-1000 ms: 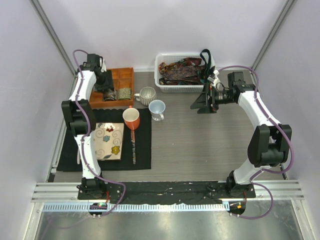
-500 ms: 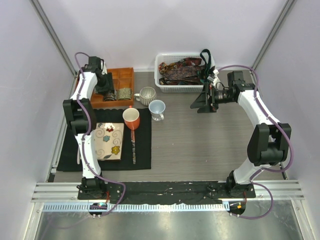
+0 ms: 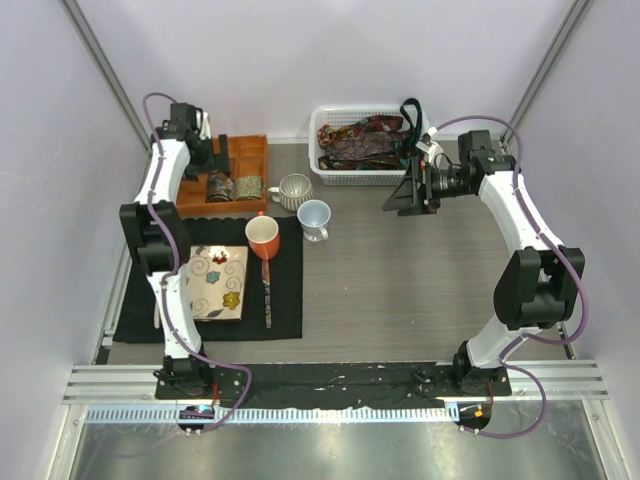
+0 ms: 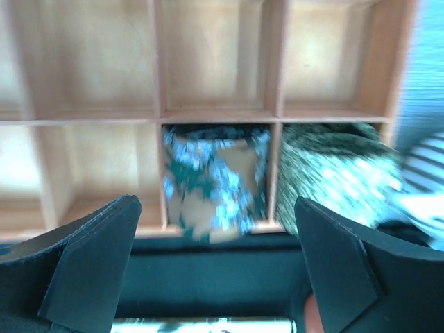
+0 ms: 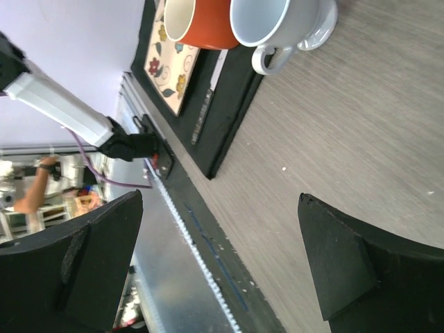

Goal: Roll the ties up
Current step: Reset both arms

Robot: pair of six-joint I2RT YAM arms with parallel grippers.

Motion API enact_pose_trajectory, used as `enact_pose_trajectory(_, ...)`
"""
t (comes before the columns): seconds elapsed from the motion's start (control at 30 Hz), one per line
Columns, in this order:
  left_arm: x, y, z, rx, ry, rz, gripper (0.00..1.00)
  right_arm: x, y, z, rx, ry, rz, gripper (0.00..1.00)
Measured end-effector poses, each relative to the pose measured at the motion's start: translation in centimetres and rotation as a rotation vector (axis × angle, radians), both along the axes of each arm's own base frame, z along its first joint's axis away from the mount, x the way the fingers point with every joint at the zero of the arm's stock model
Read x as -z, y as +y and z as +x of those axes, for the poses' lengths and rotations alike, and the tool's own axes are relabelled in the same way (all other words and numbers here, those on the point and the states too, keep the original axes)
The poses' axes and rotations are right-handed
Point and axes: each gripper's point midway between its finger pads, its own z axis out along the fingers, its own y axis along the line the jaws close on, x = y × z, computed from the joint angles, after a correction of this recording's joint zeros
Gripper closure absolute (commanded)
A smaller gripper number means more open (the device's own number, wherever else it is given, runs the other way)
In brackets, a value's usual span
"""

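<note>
Two ties sit as coils side by side in the front compartments of a wooden divider box (image 3: 245, 155): a mottled blue-brown coil (image 4: 215, 182) (image 3: 218, 186) and an olive coil (image 4: 331, 173) (image 3: 249, 186). My left gripper (image 4: 218, 274) (image 3: 222, 152) hovers open above the box, and there is nothing between its fingers. More unrolled ties (image 3: 360, 140) are piled in a white basket (image 3: 322, 150), with a dark green one (image 3: 410, 112) draped over its right rim. My right gripper (image 3: 400, 200) (image 5: 222, 260) is open and empty above the table, in front of the basket.
A black mat (image 3: 285, 300) holds a floral square plate (image 3: 218, 283), an orange mug (image 3: 263, 236) and a knife (image 3: 267, 295). A striped mug (image 3: 295, 190) and a white mug (image 3: 314, 217) stand beside the box.
My left gripper has opened, letting go of the blue-brown coil in the box, and has pulled up and back from it. The right arm has shifted slightly toward the back.
</note>
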Motion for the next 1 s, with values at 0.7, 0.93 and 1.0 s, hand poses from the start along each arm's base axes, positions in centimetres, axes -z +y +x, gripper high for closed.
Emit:
enact_pose_trajectory(0.7,-17.2,-1.4,-13.3,0.107,-0.288,0.022,0.0,0.8,-5.9,1.8,0.191,-0.229,-0.409,0.0)
enact_pose_trajectory(0.93,-7.4,-1.6,-18.6,0.12,-0.046,0.005,0.0,8.5,-7.6,0.0,0.229,-0.103,-0.518,0.0)
enact_pose_trajectory(1.0,-6.1,-1.6,-19.8,0.119,-0.023,0.003,0.0,9.8,-8.1,-0.5,0.237,-0.084,-0.547,0.0)
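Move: The rolled tie lies in its box compartment about 6 cm straight below the open left hand. The woven roll is 8 cm to the right of the tie and the striped mug 19 cm right, both level with it. The orange mug stands some 14 cm back and 13 cm right of the tie; the flowered plate is roughly 26 cm straight back. From the right hand, the tie lies about 20 cm ahead, 44 cm left and 17 cm below. Open left hand rises 25 cm, backs 20 towards the plate, sinking; right sinks 10 cm, goes 8 right. ##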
